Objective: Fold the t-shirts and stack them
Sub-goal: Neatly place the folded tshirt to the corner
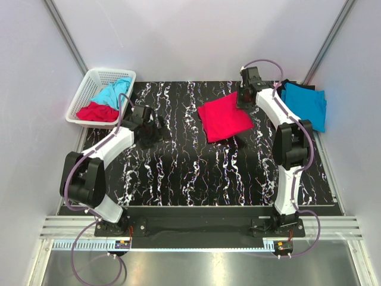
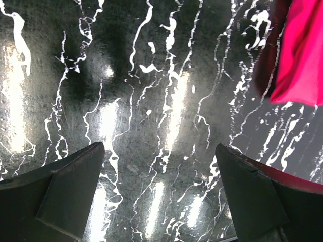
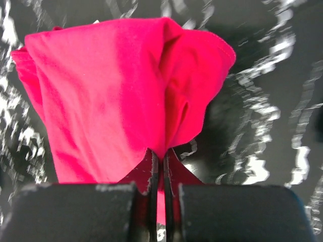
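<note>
A folded crimson red t-shirt [image 1: 224, 117] lies on the black marbled table, its far right corner lifted. My right gripper [image 1: 245, 95] is shut on that corner; in the right wrist view the red cloth [image 3: 121, 96] hangs pinched between the closed fingers [image 3: 160, 154]. A folded turquoise t-shirt [image 1: 305, 104] rests at the far right on something black. My left gripper [image 1: 152, 127] hovers open over bare table, left of the red t-shirt, whose edge [image 2: 303, 55] shows at the upper right of its wrist view. Nothing lies between its fingertips [image 2: 86, 161].
A white lattice basket [image 1: 89, 86] stands at the far left corner, holding a crumpled turquoise shirt [image 1: 113, 92] and a red one [image 1: 98, 111]. White walls close in the table on three sides.
</note>
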Controlling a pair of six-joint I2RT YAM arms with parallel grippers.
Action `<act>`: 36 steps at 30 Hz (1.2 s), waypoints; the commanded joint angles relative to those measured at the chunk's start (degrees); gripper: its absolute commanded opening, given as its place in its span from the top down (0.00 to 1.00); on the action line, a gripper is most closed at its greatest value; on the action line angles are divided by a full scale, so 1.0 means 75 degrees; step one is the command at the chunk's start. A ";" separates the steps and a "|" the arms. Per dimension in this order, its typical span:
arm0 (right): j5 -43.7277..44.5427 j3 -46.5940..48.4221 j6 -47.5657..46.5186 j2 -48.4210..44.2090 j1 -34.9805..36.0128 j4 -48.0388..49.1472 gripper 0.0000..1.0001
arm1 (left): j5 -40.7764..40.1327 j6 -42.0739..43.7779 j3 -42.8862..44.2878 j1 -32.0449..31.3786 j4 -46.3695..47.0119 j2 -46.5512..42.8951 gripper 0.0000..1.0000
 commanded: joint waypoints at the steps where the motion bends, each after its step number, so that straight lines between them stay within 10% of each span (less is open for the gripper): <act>1: 0.1292 0.0983 -0.0129 0.0112 -0.0279 -0.0468 1.00 | 0.0264 0.0045 -0.0032 0.0036 0.0114 -0.0430 0.01; 23: 0.3873 0.3796 -0.1770 0.1073 -0.2293 -0.0715 1.00 | 0.0323 0.0139 -0.0207 0.0001 0.0149 -0.0442 0.01; 36: 0.4609 0.3375 -0.1079 0.0570 -0.3233 -0.0328 1.00 | 0.0416 0.0139 -0.0148 -0.0069 0.0184 -0.0126 0.01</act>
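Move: Some 27 cm to the right of the right hand, level with it in reach and about 8 cm lower, lies the stack topped by the blue shirt. The pink edge of the stack shows roughly 14 cm right and 8 cm ahead of the hand; the table's far right corner is around 33 cm right and 11 cm ahead. The folded red t-shirt, already held, has its middle about 7 cm left and 4 cm back. From the left hand the stack is about 65 cm right and 15 cm ahead. Keeping its shut fingers on the edge of the red t-shirt, the right hand carries it about 31 cm to the right, over to the stack in the corner. It rises some 9 cm, mostly in the first half, bulging slightly forward and easing back, while the wrist turns about 35 degrees clockwise and its right side lifts. ##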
